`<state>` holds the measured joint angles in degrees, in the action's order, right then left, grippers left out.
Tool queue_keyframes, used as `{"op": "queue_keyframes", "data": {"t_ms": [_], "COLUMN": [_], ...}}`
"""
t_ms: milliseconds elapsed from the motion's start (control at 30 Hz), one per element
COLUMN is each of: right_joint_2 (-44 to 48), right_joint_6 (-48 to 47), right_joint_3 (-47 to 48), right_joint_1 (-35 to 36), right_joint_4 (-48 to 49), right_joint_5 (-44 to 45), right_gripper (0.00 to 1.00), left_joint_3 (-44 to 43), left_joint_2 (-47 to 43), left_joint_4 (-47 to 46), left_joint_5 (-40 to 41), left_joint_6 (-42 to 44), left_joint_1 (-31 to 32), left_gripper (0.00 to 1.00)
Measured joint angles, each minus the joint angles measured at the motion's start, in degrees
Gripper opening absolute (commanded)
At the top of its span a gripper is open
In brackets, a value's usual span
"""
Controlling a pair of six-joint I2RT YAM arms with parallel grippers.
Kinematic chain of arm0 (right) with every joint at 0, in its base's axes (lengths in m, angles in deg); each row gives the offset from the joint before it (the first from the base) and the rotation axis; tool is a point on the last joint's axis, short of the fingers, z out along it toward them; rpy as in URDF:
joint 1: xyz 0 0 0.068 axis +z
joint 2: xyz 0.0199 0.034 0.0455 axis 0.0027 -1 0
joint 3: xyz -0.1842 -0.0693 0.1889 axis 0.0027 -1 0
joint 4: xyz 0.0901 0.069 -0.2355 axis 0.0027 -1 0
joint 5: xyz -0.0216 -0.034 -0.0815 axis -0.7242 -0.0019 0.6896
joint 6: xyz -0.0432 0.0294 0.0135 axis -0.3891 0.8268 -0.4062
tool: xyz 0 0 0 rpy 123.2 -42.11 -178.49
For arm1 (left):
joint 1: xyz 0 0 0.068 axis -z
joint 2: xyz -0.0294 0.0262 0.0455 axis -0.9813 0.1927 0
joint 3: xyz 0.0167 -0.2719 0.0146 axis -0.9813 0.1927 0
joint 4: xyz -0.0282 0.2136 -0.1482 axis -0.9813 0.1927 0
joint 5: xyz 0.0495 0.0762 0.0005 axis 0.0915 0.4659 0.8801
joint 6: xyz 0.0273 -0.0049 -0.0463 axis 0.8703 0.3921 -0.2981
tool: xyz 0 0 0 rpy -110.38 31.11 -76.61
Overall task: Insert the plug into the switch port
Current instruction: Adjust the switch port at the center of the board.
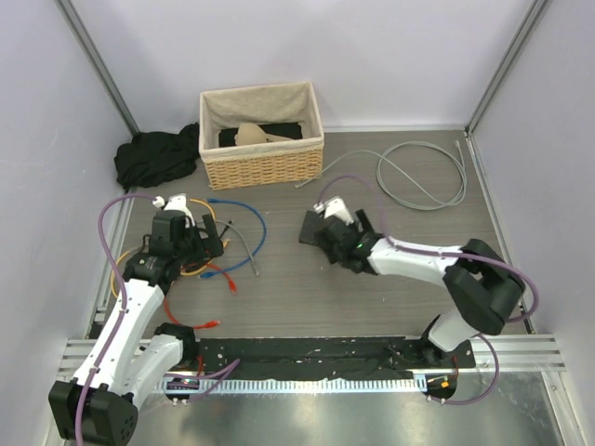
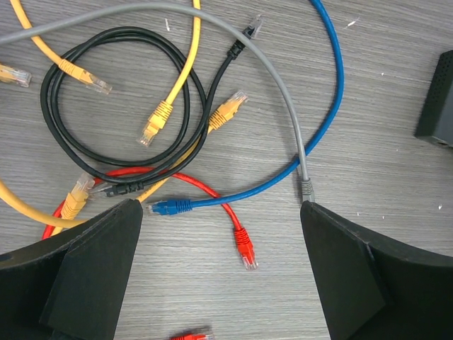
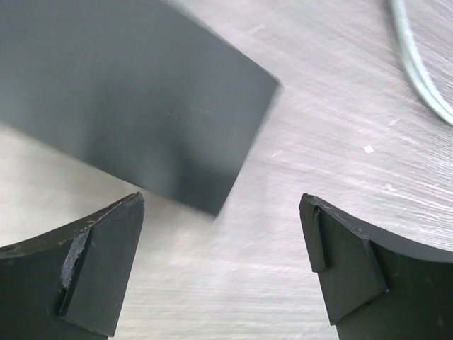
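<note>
The switch is a flat dark-grey box lying mid-table; its plain top fills the upper left of the right wrist view, and no sockets show. My right gripper hovers open over its corner with nothing between the fingers. Several network cables lie tangled at the left. My left gripper is open above them, holding nothing. A red plug lies on the table between its fingers. A blue plug and a grey plug lie near its fingertips. A corner of the switch shows at the right edge.
A wicker basket stands at the back, with a black cloth to its left. A coiled grey cable lies at the back right. Yellow plugs and a black cable loop lie among the tangle.
</note>
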<state>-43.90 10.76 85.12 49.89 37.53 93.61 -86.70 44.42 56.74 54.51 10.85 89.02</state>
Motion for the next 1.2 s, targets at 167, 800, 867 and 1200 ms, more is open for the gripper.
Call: {"op": "queue_keyframes", "data": {"t_ms": [167, 800, 867, 1200], "right_joint_2": [5.92, -27.54, -28.13, -22.16], "right_joint_6": [-0.37, -3.93, -3.10, 1.86], "right_joint_3": [2.25, 35.01, 34.77, 25.00], "right_joint_1": [-7.82, -12.50, -12.66, -11.85], "right_joint_4": [0.61, 5.53, 5.16, 6.58], "right_joint_5": [-9.75, -36.70, -38.29, -45.42], "right_gripper": [1.00, 1.00, 1.00, 1.00], "left_joint_3": [0.00, 0.00, 0.00, 0.00], "left_joint_2": [0.09, -1.27, -1.64, -2.01], "left_joint_4": [0.00, -0.02, -0.04, -0.02], "left_joint_5": [-0.48, -1.53, -1.55, -1.75], "left_joint_6": [0.00, -0.02, -0.02, -0.09], "left_joint_1": [0.00, 0.07, 0.17, 0.68], "left_gripper": [1.00, 1.00, 0.99, 1.00]}}
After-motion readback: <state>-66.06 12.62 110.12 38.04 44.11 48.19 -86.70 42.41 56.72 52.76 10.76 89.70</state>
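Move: Ahead and to the left of the right hand's open fingers lies the switch port, its middle about 4 cm ahead, 5 cm left and 4 cm below. The blue cable lies some 24 cm left and 3 cm ahead of that hand, 5 cm lower; the basket stands about 22 cm ahead and 20 cm left. From the left hand, the switch port is roughly 9 cm ahead, 27 cm right and 12 cm below. Swinging up and over the switch port, the right hand lifts about 8 cm while going forward and left, comes down past its far left side some 14 cm left of the start, then draws back about 6 cm. It rolls its left side up some 30 degrees and tips down, fingers wide open, the right finger ending against the port's far left corner. ##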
